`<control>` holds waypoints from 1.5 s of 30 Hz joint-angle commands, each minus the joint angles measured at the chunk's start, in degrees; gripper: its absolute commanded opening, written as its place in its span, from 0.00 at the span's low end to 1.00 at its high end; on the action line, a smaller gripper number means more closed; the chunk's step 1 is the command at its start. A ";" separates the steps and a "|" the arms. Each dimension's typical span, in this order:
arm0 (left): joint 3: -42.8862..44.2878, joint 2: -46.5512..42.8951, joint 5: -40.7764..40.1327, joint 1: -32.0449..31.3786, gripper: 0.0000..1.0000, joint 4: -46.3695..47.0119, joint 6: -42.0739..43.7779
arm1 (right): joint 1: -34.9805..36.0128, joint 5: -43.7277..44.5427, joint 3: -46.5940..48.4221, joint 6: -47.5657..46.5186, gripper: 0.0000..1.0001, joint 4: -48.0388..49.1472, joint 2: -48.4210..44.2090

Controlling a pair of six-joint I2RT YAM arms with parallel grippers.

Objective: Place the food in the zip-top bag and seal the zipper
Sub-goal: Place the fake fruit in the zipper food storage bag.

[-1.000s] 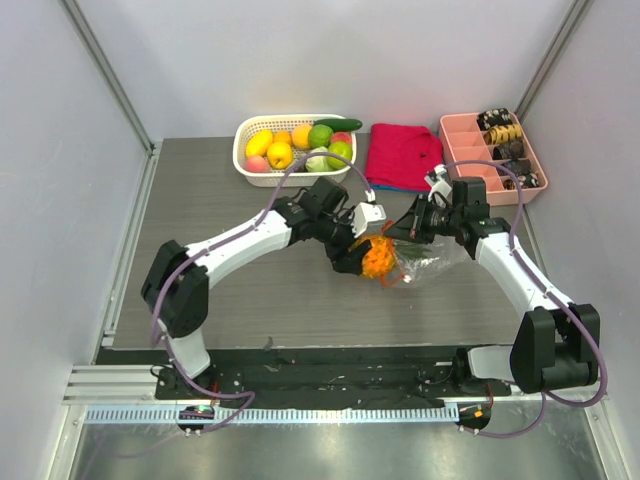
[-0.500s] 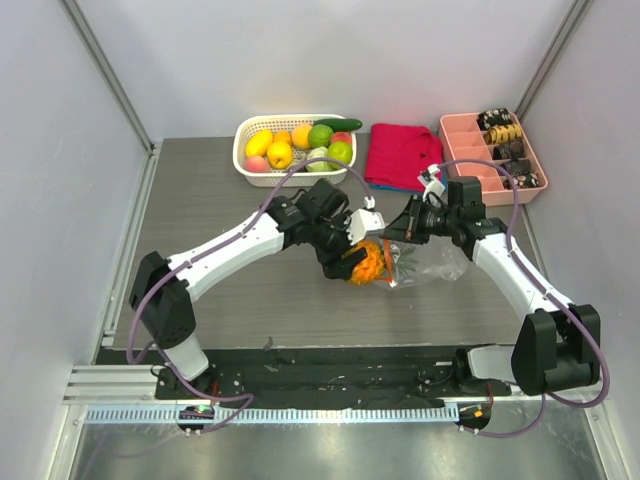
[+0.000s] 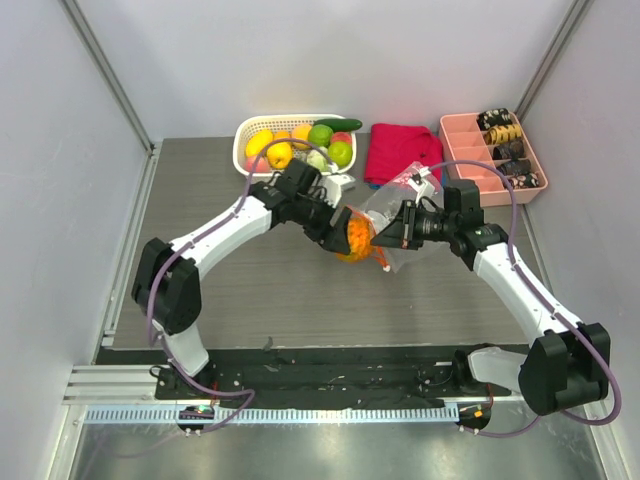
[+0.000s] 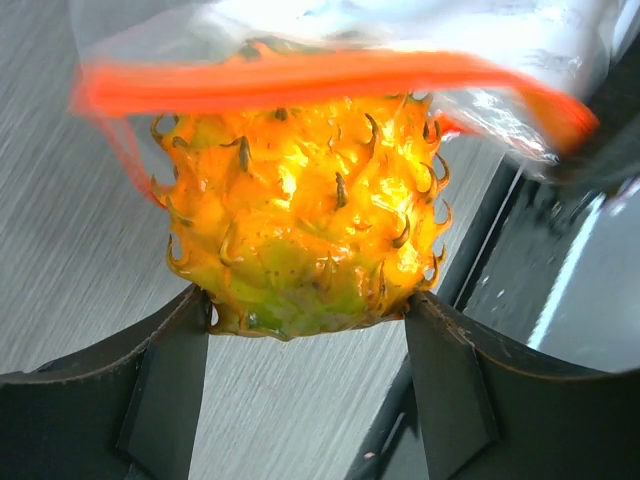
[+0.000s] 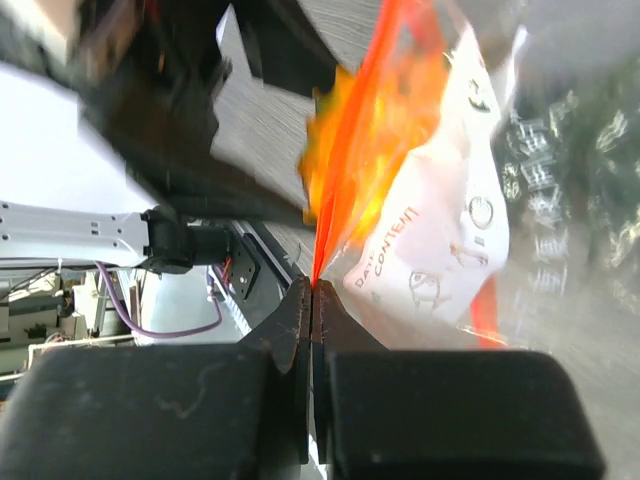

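Observation:
My left gripper (image 3: 345, 238) is shut on a frilly orange-yellow toy fruit (image 3: 354, 237), held between its two dark fingers (image 4: 165, 385). The fruit (image 4: 305, 225) has its far end at the mouth of the clear zip-top bag (image 3: 392, 212), whose orange-red zipper strip (image 4: 300, 78) crosses over its top. My right gripper (image 3: 400, 228) is shut on the bag's zipper edge (image 5: 318, 270) and holds the bag lifted above the table. The bag's whitish label patch (image 5: 440, 250) faces the right wrist camera. More toy fruit lies in the white basket (image 3: 248, 132).
The white slotted basket stands at the back left with a green cucumber-like piece (image 3: 337, 124) on its rim. A red folded cloth (image 3: 400, 152) lies behind the bag. A pink divided tray (image 3: 460, 140) with dark items stands at the back right.
My right gripper has lifted the bag off the table and swung it left. My left gripper has moved the frilly fruit back and left, to the bag's mouth.

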 commanded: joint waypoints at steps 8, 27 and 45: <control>-8.08 -5.41 13.98 3.81 0.09 22.65 -33.73 | 3.57 -2.33 -0.05 5.56 0.01 7.45 1.38; -10.64 -11.65 -9.78 0.39 0.35 20.13 -39.55 | 4.80 -1.99 -7.42 30.92 0.01 35.10 1.56; -17.31 -28.50 -9.92 2.40 1.00 7.63 -23.10 | 1.46 0.04 -14.37 58.82 0.01 55.53 6.13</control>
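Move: The left hand holds the fake pineapple just beyond its fingertips, with the bag's open mouth about 5 cm to its right, level ahead and roughly 2 cm lower. The fruit basket stands some 22 cm ahead and 12 cm left of this hand, the red cloth about 20 cm ahead and 15 cm right, both around 10 cm lower. From the right hand, pinching the bag's zipper edge, the pineapple is about 4 cm left, level ahead, 5 cm below. The left hand, starting with the pineapple partly in the bag mouth, rises about 4 cm while twisting counter-clockwise some 30 degrees, sinks slightly, then opens its fingers wide, lets go of the fruit and draws back and left out past the orange zipper. The right hand keeps its pinch on the zipper edge, shifting about 4 cm left, then up and forward as its fingers tip up to nearly level and roll over, lifting that edge of the mouth. ##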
